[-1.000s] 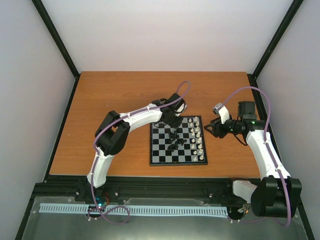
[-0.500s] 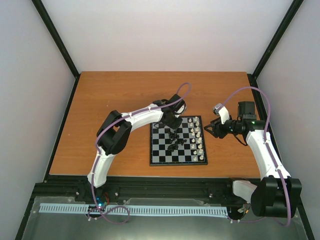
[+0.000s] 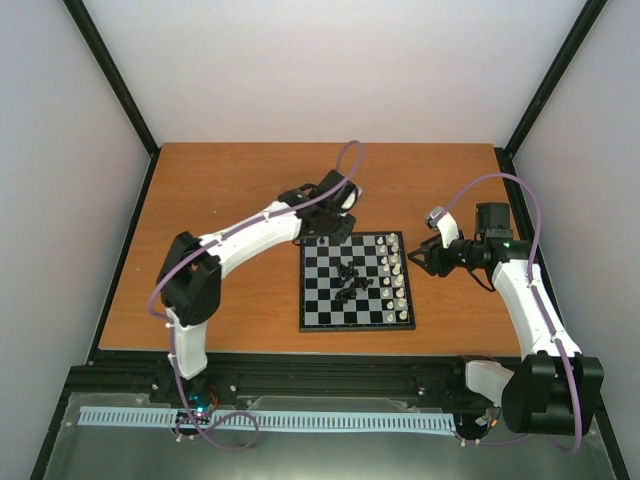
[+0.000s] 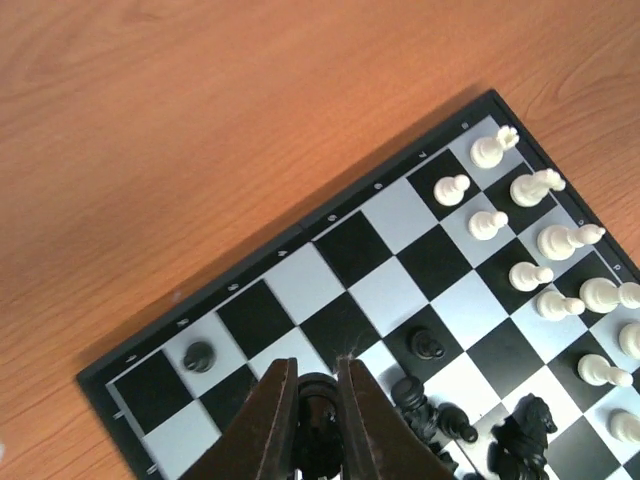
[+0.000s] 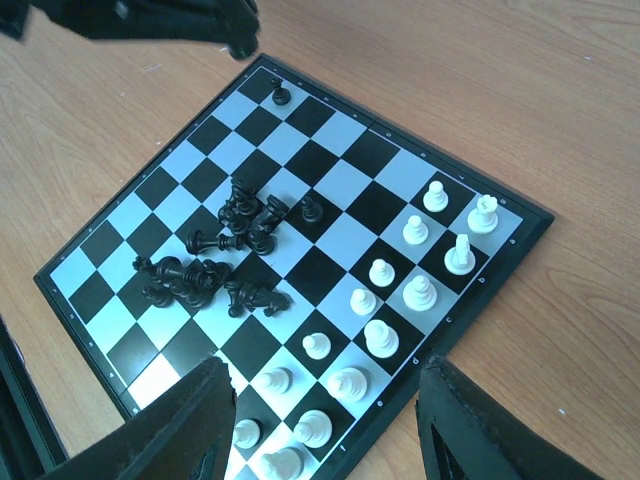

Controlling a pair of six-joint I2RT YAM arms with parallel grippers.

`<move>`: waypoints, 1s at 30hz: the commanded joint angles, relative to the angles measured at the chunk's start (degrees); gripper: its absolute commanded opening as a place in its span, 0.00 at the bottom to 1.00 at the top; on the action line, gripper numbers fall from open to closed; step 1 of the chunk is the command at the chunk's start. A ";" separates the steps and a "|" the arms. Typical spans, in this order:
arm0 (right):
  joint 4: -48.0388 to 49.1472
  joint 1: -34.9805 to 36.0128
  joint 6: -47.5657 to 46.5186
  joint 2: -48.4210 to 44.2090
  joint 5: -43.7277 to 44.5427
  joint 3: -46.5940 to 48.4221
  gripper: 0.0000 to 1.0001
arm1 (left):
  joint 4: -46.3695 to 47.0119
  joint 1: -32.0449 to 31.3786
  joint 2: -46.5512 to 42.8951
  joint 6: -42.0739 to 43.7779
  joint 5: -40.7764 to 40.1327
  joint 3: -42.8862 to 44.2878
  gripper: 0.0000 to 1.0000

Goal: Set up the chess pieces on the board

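Observation:
The board (image 3: pixel 355 327) lies right of the table's centre. White chess pieces (image 3: pixel 398 275) stand in two files along its right side. Black chess pieces (image 3: pixel 347 280) lie heaped in the middle. My left gripper (image 3: pixel 335 228) hangs over the far left part of the board (image 4: pixel 385 215), shut on a black piece (image 4: pixel 318 420) between its fingers (image 4: pixel 275 400). One black pawn (image 4: pixel 200 355) stands on the far edge row, one square in from the left corner, and another (image 4: pixel 430 345) stands by the heap. My right gripper (image 5: pixel 325 370) is open and empty above the white pieces (image 5: pixel 380 335) at the right edge of the board (image 5: pixel 345 240).
Bare wooden table (image 3: pixel 230 190) surrounds the board on all sides. The black heap (image 5: pixel 215 265) has pieces lying on their sides. The left gripper (image 5: pixel 230 30) shows dark at the top left of the right wrist view, near the far edge pawn (image 5: pixel 281 96).
The left arm's elbow has swung left and its gripper has shifted a little towards the board's far left corner, jaws narrowing on the black piece. The right arm has not moved.

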 commanded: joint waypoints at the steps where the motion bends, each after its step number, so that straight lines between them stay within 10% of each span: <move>1: -0.50 0.52 -1.09 0.40 -1.65 1.48 0.50 | 1.92 4.11 -5.22 -1.57 -0.41 -4.73 0.11; 30: -0.33 0.82 -0.75 2.97 -0.25 1.58 0.50 | 10.09 10.98 0.90 -3.06 4.05 -13.32 0.12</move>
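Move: The left hand already holds a black piece above the board's far edge. Its goal, the empty far-left corner square, lies about 9 cm to the left, 2 cm ahead and 11 cm below. A standing black pawn is one square right of that corner, some 4 cm; a second stands about 4 cm right and 5 cm back from the hand, with the toppled black heap 10 cm back and 2 cm right. From the right hand the corner is roughly 29 cm left and 6 cm ahead. Leftward in a quick arc of about 9 cm, edging slightly forward and rising a little at first, the left hand carries the black piece past the standing pawn to the far-left corner square. It then sinks more slowly, ending some 7 cm lower than it began, the wrist turned about 10 degrees counter-clockwise and the fingers keeping their pinch. ##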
